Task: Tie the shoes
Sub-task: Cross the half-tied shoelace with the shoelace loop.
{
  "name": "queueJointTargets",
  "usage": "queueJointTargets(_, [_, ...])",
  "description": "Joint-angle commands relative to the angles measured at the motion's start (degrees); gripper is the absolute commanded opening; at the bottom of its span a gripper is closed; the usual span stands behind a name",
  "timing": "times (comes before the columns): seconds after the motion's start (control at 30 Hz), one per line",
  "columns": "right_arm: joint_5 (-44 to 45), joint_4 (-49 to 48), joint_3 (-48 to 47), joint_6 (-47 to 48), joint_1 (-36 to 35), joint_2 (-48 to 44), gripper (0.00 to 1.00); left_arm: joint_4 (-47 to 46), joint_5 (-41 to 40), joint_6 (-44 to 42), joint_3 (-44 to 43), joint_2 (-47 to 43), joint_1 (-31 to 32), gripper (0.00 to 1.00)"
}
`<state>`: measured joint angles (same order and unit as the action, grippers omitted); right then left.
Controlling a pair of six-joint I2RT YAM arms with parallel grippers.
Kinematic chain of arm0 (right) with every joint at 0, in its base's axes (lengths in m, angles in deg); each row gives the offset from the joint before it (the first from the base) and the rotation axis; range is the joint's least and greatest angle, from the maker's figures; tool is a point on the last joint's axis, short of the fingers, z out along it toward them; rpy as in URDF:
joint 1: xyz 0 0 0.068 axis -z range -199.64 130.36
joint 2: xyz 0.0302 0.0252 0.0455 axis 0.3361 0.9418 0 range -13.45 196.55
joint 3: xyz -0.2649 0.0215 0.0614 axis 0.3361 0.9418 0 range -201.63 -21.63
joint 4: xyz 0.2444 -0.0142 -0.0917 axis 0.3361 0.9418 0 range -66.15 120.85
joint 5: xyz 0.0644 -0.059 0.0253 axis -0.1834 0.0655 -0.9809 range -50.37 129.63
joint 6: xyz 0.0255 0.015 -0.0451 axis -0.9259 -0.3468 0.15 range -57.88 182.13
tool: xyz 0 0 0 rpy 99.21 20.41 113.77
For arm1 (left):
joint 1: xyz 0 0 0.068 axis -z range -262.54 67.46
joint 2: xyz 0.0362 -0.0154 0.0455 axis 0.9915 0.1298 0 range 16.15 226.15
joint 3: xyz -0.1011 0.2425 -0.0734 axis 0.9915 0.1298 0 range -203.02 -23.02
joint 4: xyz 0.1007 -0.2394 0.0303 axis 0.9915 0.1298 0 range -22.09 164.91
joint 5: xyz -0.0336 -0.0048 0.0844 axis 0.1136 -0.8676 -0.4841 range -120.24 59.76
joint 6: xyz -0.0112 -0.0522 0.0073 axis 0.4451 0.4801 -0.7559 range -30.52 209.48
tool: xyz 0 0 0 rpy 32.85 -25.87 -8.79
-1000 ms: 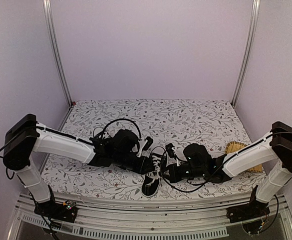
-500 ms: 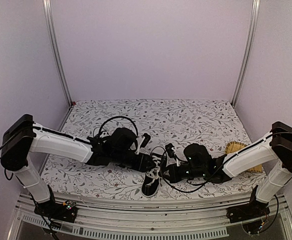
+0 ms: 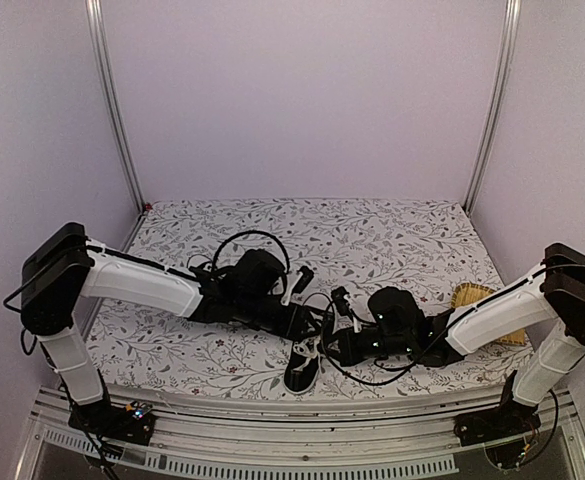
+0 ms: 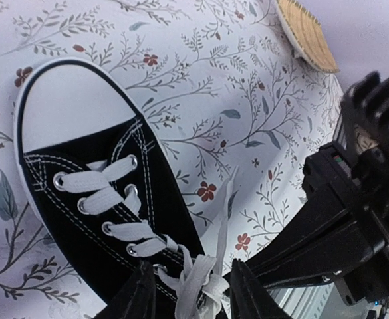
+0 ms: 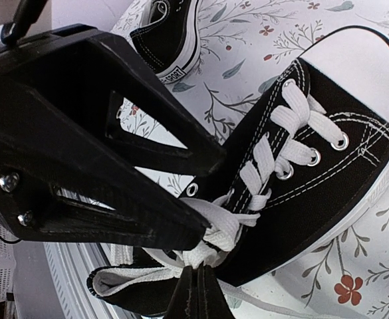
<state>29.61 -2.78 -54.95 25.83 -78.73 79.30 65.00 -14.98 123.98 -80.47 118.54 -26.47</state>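
One of the shoes [image 3: 302,366], a black sneaker with a white toe cap, lies at the table's near edge, toe toward the front. In the left wrist view this shoe [image 4: 94,219] fills the lower left, its bunched white laces [image 4: 201,282] lying between the spread fingers of my left gripper [image 4: 193,296], which is open. My right gripper [image 5: 195,289] is shut, pinching the lace bunch [image 5: 224,229] at the shoe's tongue. The left gripper's black fingers [image 5: 94,139] press in from the left there. The second shoe [image 5: 167,33] lies behind them. Both grippers [image 3: 317,335] meet over the shoe.
A tan woven mat [image 3: 475,298] lies at the right side of the flowered tablecloth [image 3: 372,240], also seen in the left wrist view as the woven mat [image 4: 307,33]. A loose lace end [image 4: 226,206] trails onto the cloth. The table's front rail [image 3: 302,455] runs just below the shoe.
My left arm has swung right toward the shoe and its jaws have opened around the lace bunch. The right gripper has stayed shut in place.
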Motion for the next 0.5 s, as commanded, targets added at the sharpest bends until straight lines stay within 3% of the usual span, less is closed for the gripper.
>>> queueJointTargets(0.0, [0.0, -1.4, 0.5, -0.3, 0.3, -0.9, 0.02, 1.3, 1.9, -1.3, -1.4, 1.1, -0.4, 0.38])
queueJointTargets(0.1, [0.1, -1.4, 0.5, -0.3, 0.3, -0.7, 0.02, 1.4, 2.4, -1.4, -1.5, 1.3, -0.3, 0.36])
queueJointTargets(0.47, [0.1, -1.5, 0.4, -0.4, 0.3, -0.9, 0.02, 1.2, 2.7, -1.0, -0.9, 1.6, -0.3, 0.11])
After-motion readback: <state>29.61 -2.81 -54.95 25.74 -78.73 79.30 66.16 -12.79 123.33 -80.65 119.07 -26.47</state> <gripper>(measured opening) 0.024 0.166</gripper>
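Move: The left hand's half-open fingers already straddle the shoelace loop, which is about 1 cm back, 1 cm right and 1 cm below. The white toe cap lies some 10 cm ahead of the left hand and 2 cm to its right, roughly 5 cm lower; the shoe's heel is about 9 cm back, 2 cm left, also 5 cm lower. From the right hand, that loop is about 1 cm ahead, 1 cm left and 1 cm higher. The left fingers close from both sides on the white lace loop at the top of the shoe, from well under half open to nearly shut, while that hand eases back barely 1 cm and sinks about half a centimetre towards the knot. The right hand stays put, still pinching the lace close beside them in its shut fingertips. ##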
